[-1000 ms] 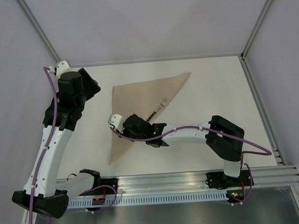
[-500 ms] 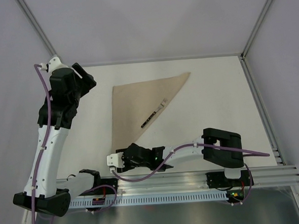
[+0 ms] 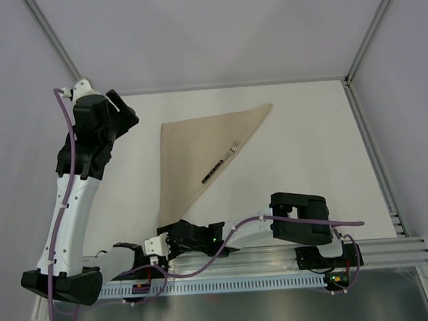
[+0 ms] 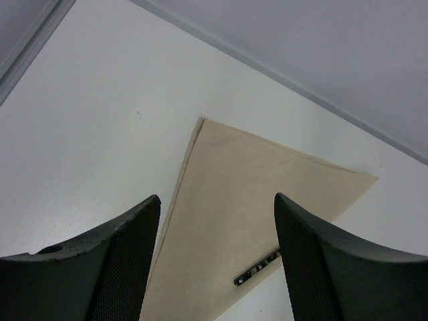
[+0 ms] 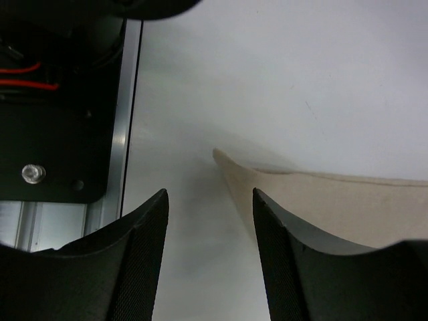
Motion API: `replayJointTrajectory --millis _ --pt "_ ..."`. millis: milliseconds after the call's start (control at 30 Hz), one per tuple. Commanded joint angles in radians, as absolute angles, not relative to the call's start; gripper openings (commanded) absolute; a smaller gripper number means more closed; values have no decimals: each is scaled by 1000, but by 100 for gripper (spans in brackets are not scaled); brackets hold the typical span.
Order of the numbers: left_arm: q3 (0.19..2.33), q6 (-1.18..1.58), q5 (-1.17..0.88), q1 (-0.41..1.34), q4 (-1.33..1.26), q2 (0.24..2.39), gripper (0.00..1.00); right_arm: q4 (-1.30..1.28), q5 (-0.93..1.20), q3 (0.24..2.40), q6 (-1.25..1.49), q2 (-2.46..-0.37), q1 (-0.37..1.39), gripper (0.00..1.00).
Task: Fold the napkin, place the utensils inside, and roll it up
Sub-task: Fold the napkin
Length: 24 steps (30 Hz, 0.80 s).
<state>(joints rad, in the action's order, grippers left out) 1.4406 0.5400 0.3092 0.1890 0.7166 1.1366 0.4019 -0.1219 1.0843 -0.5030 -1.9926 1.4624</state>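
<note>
The tan napkin lies folded into a triangle on the white table. Its near corner is slightly lifted. A fork with a dark handle lies along the napkin's right folded edge, prongs pointing to the far right. Its handle shows in the left wrist view on the napkin. My left gripper is open and empty, raised left of the napkin's far-left corner. My right gripper is open and empty, low beside the near corner; the napkin lies to its right.
The metal base rail runs along the near edge, and it shows close on the left in the right wrist view. A grey wall and frame bound the back of the table.
My right gripper has pulled back from beside the fork's handle down to the napkin's near corner by the rail. The fork stays on the cloth. My left arm shifted slightly.
</note>
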Motion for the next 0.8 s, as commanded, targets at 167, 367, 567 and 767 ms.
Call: replayJointTrajectory --millis 167,367,567,767 --pt "1470 476 285 167 724 1140 74 497 -149 1166 -512 -2074 1471 60" --pt "1471 472 278 166 724 1149 74 517 -163 1181 -514 -2105 1473 59" --pt "1465 469 276 166 723 1150 74 534 -172 1181 -523 -2126 1471 52" --pt "1463 469 272 166 718 1155 74 542 -193 1184 -514 -2132 1467 33"
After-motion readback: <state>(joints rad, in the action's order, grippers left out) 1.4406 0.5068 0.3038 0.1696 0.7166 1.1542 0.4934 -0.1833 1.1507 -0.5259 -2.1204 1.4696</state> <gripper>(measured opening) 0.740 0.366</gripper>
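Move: The napkin's near left corner lies about 3 cm to the right hand's left, 1 cm ahead and roughly 3 cm below. The fork on the napkin is some 22 cm ahead and 20 cm right of that hand; the napkin's far left corner is about 41 cm ahead, level sideways. From the left hand, the near left corner is about 23 cm back, 5 cm right and 33 cm below. Right hand edges left and down, about 2 cm each, onto the napkin's near left corner, partly closing its fingers. ##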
